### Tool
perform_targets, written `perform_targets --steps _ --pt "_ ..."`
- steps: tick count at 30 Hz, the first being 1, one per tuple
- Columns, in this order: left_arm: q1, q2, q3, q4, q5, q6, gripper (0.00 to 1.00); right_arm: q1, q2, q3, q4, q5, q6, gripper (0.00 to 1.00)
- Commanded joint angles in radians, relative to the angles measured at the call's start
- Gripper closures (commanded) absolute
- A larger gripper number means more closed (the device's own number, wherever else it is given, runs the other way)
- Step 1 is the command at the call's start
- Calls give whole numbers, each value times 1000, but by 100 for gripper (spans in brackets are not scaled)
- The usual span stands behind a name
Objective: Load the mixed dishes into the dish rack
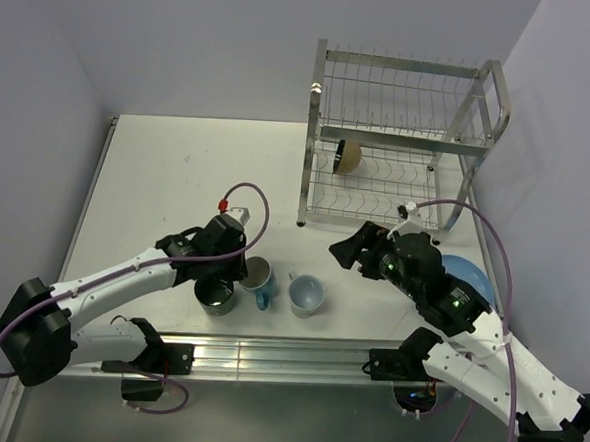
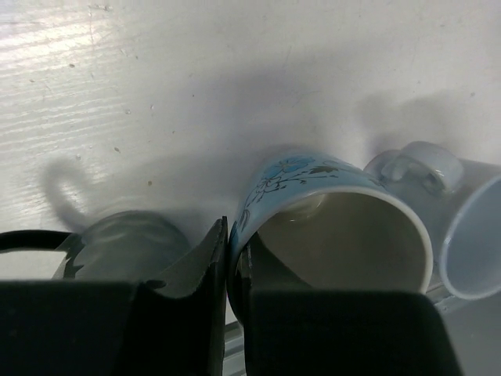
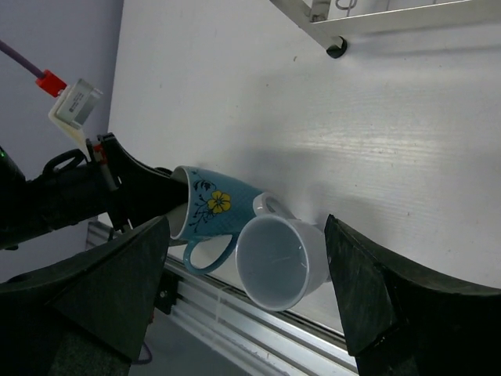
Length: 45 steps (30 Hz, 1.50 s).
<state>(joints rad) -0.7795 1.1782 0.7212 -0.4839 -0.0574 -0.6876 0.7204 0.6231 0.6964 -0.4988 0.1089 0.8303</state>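
Observation:
My left gripper (image 1: 240, 266) is shut on the rim of the light blue mug (image 1: 259, 280), one finger inside and one outside (image 2: 232, 244). The mug has a flower print (image 3: 215, 205). The dark mug (image 1: 213, 295) stands just left of it (image 2: 125, 243). The white mug (image 1: 306, 295) stands to its right (image 3: 275, 262). My right gripper (image 1: 351, 251) is open and empty above the table, facing the white mug (image 3: 246, 235). The small bowl (image 1: 347, 157) stands on edge in the lower tier of the dish rack (image 1: 400, 137). The light blue plate (image 1: 471, 277) lies partly under my right arm.
The rack stands at the back right of the table, with one foot in the right wrist view (image 3: 337, 49). A metal rail (image 1: 267, 358) runs along the table's near edge just below the mugs. Walls close in at the back and right.

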Motion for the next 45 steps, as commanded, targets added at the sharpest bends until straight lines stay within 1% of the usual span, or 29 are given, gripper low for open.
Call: perform_targets --steps 1,5,6,8,9,10,11,12,13,14,15,17,18,19,22,24,27,29,36,41,45 --pt "-1 -98 113 -7 -21 14 100 8 -22 52 -7 -23 21 13" --pt "-1 -222 219 -36 -55 -1 100 7 -36 23 51 -103 46 13" --pt "-1 -274 231 -30 -53 -6 100 7 -37 14 74 -159 62 13" --pt "-1 -328 244 -3 -36 -12 100 7 -40 -9 140 -210 87 13" --pt "-1 -385 238 55 2 -15 100 7 -45 -43 176 -242 116 15" --pt "-1 -414 224 95 23 -20 100 7 -51 -58 265 -311 137 16" --pt "-1 -440 186 138 45 -27 100 7 -56 -80 310 -343 159 17" --pt "-1 -495 163 227 79 -41 100 7 -59 -121 360 -375 208 19" --pt "-1 -520 140 270 91 -47 100 7 -60 -141 467 -408 237 20" --pt "-1 -541 94 312 103 -55 100 7 -65 -162 509 -464 266 21" --pt "-1 -575 72 382 123 -69 100 7 -66 -201 616 -485 329 23" --pt "-1 -600 17 445 145 -84 100 14 -68 -260 730 -535 392 26" --pt "-1 -617 -3 473 154 -104 100 19 -63 -276 781 -541 445 26" --pt "-1 -624 -43 558 171 -115 100 25 -47 -285 863 -548 464 27" --pt "-1 -634 -94 669 186 -158 100 63 -5 -296 976 -555 494 30" --pt "-1 -620 -97 683 183 -170 100 114 -3 -285 993 -517 483 33" --pt "-1 -614 -106 726 191 -179 100 164 3 -268 994 -474 463 35" --pt "-1 -606 -108 761 197 -197 100 175 23 -261 1008 -472 460 36" --pt "-1 -588 -137 876 220 -248 100 232 153 -255 1178 -457 471 41" --pt "-1 -589 -174 906 228 -267 100 267 188 -222 1255 -411 457 45" --pt "-1 -592 -181 900 217 -259 100 292 198 -192 1257 -393 444 48"
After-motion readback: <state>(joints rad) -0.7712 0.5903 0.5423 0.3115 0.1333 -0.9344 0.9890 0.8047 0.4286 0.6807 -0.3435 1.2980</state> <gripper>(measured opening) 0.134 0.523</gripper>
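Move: The left gripper already pinches the flowered mug's rim, with the mug's middle about 4 cm to its right, 1 cm back and 3 cm down. The open right gripper is its goal, some 20 cm right, level ahead, 13 cm up. The dark green mug stands 6 cm left, 5 cm back; the light blue mug 14 cm right, 4 cm back. From the right gripper, the flowered mug lies about 17 cm left, 1 cm back, 16 cm down; the light blue mug 7 cm left, 4 cm back. Keep the left pinch on the rim and lift the flowered mug about 25 cm, swinging the fingers from downward to pointing right so its base faces the right gripper. Meanwhile bring the right gripper left, up and back towards the mug's handle, 10 cm or so each way, rolling and turning it counter-clockwise while its fingers close partway, still empty. ##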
